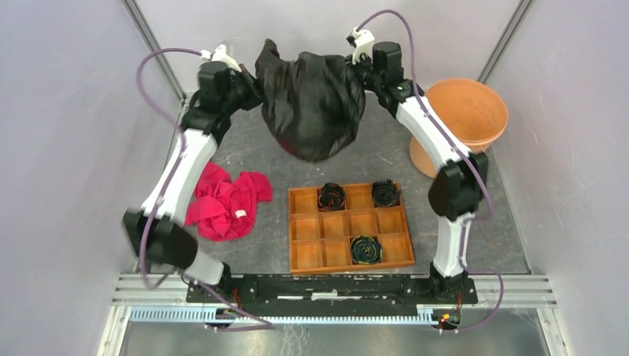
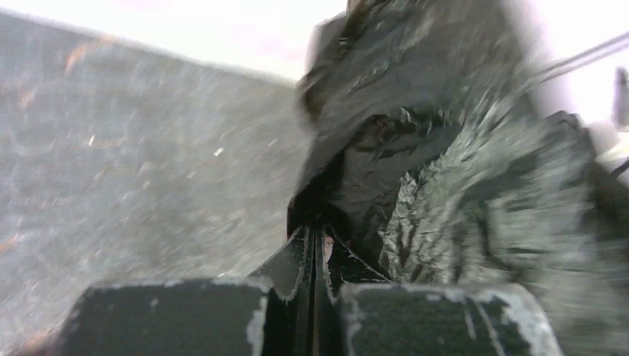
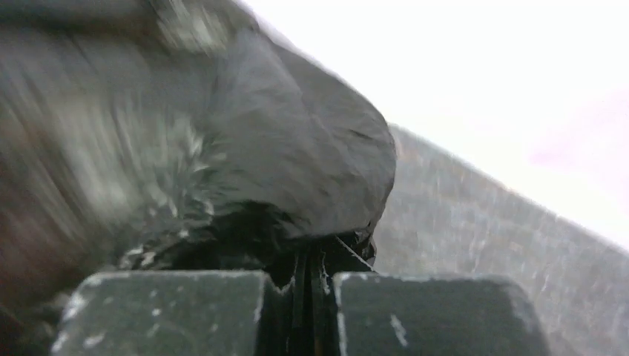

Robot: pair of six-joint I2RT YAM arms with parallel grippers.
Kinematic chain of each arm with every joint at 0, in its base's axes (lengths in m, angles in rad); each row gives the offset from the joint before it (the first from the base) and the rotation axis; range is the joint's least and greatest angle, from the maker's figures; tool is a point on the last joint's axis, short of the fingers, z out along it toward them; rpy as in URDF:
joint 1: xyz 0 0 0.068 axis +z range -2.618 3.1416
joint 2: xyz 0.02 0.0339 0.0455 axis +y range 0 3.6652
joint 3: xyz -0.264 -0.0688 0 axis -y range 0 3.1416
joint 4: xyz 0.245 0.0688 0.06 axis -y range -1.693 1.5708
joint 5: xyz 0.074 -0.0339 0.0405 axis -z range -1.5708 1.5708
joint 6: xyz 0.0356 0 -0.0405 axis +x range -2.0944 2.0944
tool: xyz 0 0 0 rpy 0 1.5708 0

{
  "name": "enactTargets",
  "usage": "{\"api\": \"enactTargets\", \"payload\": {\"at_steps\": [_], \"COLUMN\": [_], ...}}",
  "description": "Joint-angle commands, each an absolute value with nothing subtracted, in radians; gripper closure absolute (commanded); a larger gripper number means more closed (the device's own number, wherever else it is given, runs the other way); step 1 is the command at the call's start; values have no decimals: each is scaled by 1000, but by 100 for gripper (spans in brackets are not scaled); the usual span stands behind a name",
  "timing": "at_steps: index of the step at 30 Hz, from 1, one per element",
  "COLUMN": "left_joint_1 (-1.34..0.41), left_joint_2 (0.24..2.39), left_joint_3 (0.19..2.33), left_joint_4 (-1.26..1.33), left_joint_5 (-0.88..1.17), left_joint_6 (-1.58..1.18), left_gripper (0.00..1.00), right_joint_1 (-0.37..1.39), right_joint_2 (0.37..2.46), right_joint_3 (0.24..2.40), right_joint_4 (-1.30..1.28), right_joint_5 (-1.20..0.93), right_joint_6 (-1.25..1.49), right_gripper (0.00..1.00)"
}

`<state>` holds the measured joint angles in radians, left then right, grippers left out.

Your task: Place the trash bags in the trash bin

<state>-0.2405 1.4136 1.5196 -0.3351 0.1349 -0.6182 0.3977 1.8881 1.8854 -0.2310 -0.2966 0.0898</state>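
Observation:
The black, glossy, crinkly trash bag [image 1: 311, 104] hangs in the air at the back of the table, stretched between both arms. My left gripper [image 1: 256, 87] is shut on its left edge and my right gripper [image 1: 358, 73] is shut on its right edge. Up close, the left wrist view shows the bag [image 2: 415, 148] bunching out from the shut left gripper [image 2: 317, 236]; the right wrist view shows the film [image 3: 245, 148] pinched in the shut right gripper [image 3: 311, 256]. The pale orange trash bin [image 1: 463, 122] stands upright at the back right, to the right of the right arm, apart from the bag.
A crumpled red cloth [image 1: 226, 200] lies at the left beside the left arm. A compartmented wooden tray [image 1: 348, 226] with three dark coiled rolls sits in the middle front. Pale walls enclose the table on the left, back and right.

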Motion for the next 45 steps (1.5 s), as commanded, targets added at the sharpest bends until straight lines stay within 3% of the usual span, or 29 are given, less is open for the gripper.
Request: {"api": "enactTargets", "payload": {"at_steps": [1, 6, 13, 17, 25, 36, 41, 45], "left_joint_1": [-181, -164, -166, -165, -165, -165, -164, -164], "left_joint_2": [1643, 1510, 1291, 1218, 1195, 1197, 1161, 1105], "left_joint_3": [1436, 1287, 1374, 1403, 1348, 1304, 1251, 1172], "left_joint_4": [-508, -501, -453, -430, -460, -435, -456, -465], "left_joint_5": [231, 238, 236, 239, 277, 285, 198, 129], "left_joint_6": [-628, -572, -589, -614, -610, -597, -586, -606], "left_gripper": [98, 98, 98, 98, 98, 98, 98, 98], "right_joint_1": [408, 490, 500, 488, 358, 366, 358, 335], "right_joint_2": [2109, 1855, 1646, 1593, 1697, 1773, 1772, 1758], "right_joint_3": [1933, 1558, 1669, 1617, 1318, 1321, 1287, 1238], "right_joint_4": [-642, -533, -475, -376, -15, -13, 44, 135], "right_joint_5": [-382, -483, -425, -439, -802, -864, -843, -825], "right_joint_6": [-26, -127, -121, -50, 333, 367, 413, 507], "right_gripper": [99, 100, 98, 98, 92, 91, 83, 70]}}
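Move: Both hands still pinch the trash bag's rim; its middle hangs about 12 cm to the right of the left hand and 10 cm below. From the right hand the bag's middle is some 10 cm left, 8 cm back and 10 cm below. The trash bin stands roughly 27 cm to the right hand's right, 5 cm back and 20 cm below. From the left hand, the red cloth lies about 15 cm back, 10 cm left, on the table 36 cm below. Both hands snap the trash bag down some 25 cm and back, up again, then lower; right fingers part. ##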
